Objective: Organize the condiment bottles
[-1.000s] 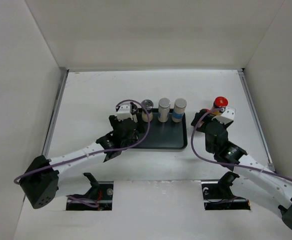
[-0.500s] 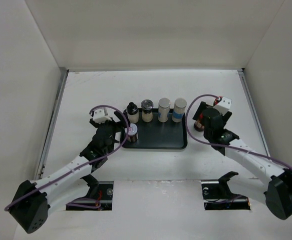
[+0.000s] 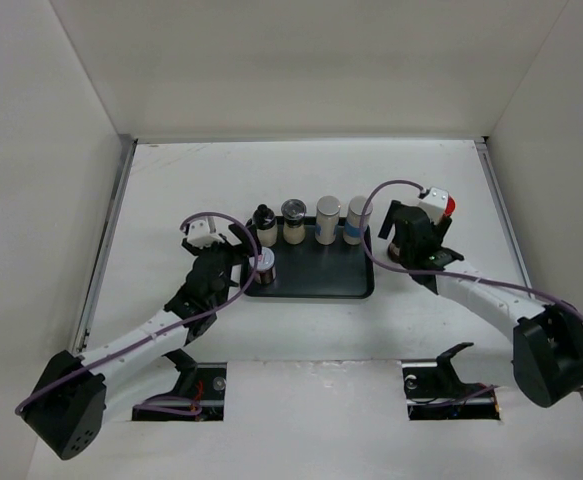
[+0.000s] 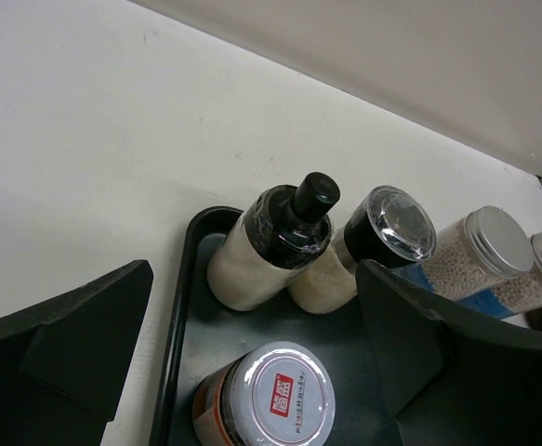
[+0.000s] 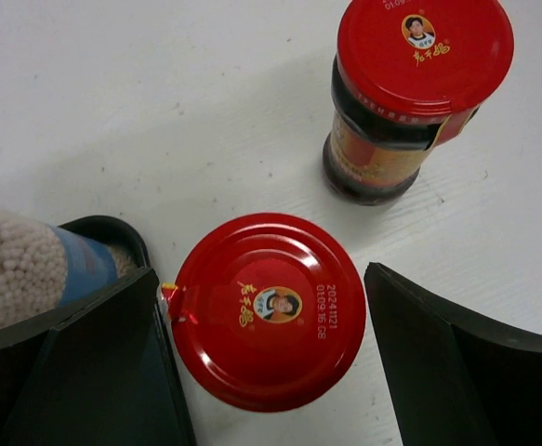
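The black tray (image 3: 316, 283) holds a back row of condiment bottles: black-capped cream (image 3: 264, 225), dark clear-lidded (image 3: 293, 219), silver-capped (image 3: 327, 218) and blue-labelled (image 3: 358, 220). A white-lidded brown jar (image 4: 275, 400) stands at the tray's front left, beyond and below the wide-apart fingers of my open left gripper (image 4: 257, 316), untouched. My right gripper (image 5: 261, 288) hangs open over a red-capped jar (image 5: 269, 308) just right of the tray, with a gap on each side. A second red-capped jar (image 5: 410, 93) stands behind it on the table.
The tray's front right half (image 3: 341, 275) is bare. White walls close in the table on the left, back and right. The tray's corner (image 5: 112, 232) and the blue-labelled bottle (image 5: 38, 265) lie close to my right gripper's left finger.
My left gripper has drawn back leftward, off the tray's left side, leaving the black-capped bottle and white-lidded jar in view. My right arm came down over the nearer red-capped jar.
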Tool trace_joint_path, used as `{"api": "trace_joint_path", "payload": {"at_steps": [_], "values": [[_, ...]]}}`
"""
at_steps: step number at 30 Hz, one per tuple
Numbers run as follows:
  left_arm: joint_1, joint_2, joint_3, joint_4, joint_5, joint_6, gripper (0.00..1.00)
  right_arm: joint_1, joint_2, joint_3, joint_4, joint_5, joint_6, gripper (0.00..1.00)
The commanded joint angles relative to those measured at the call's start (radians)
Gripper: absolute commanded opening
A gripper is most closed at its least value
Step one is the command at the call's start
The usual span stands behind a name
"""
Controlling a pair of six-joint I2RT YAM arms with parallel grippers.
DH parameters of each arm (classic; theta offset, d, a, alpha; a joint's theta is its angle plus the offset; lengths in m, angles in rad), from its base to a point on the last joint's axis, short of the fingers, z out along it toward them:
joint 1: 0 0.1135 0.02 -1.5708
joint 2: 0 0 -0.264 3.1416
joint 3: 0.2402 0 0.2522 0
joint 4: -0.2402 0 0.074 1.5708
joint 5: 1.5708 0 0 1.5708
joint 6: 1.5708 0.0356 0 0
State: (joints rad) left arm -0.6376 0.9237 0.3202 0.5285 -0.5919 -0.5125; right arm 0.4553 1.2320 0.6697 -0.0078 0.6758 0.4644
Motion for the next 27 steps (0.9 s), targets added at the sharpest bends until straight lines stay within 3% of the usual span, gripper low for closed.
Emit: {"api": "trace_joint_path", "payload": {"at_steps": [1,9,11,14,20,27], "values": [[0.019,-0.002,-0.020,0.091,0.015,-0.015,0.92,-0.023,0.026,0.051,0.038,-0.008,0.008,0.99],[0.040,0.001,-0.036,0.107,0.032,-0.029,0.92,-0.048,0.101,0.059,0.034,-0.036,0.040,0.78],[0.042,0.003,-0.046,0.111,0.035,-0.035,0.92,-0.050,0.086,0.048,0.045,-0.024,0.043,0.64],[0.049,0.010,-0.047,0.114,0.035,-0.038,0.92,-0.045,0.028,0.031,0.049,0.016,0.045,0.52],[0.057,-0.003,-0.059,0.114,0.027,-0.043,0.92,0.025,-0.141,0.030,0.017,0.109,0.000,0.48],[0.108,-0.032,-0.089,0.103,0.003,-0.092,0.93,0.261,-0.217,0.064,-0.072,0.153,-0.043,0.46]]}}
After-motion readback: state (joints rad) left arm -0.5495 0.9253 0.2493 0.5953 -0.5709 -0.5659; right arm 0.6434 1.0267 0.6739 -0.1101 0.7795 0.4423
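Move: The near red-lidded jar stands between the right hand's open fingers, its middle about 1 cm ahead, 1 cm to the right and some 5 cm below. The far red-lidded jar is roughly 7 cm to the right of it and 5 cm farther out; from the right hand, the blue-labelled bottle lies about 10 cm left and 5 cm ahead, the tray's middle about 21 cm left and level with it. From the left hand the near jar is some 41 cm right, 4 cm ahead. The right hand sinks about 2.5 cm while edging forward a little and closes from wide open until it pinches the near red-lidded jar from both sides, then lifts it by some 7.5 cm, drawing back about 4.5 cm and, late in the lift, swinging about 4 cm left towards the tray, with the fingers tipping up roughly 10 degrees. The empty left hand, still open, drifts about 2.5 cm to its left, away from the tray, and sinks slightly. ##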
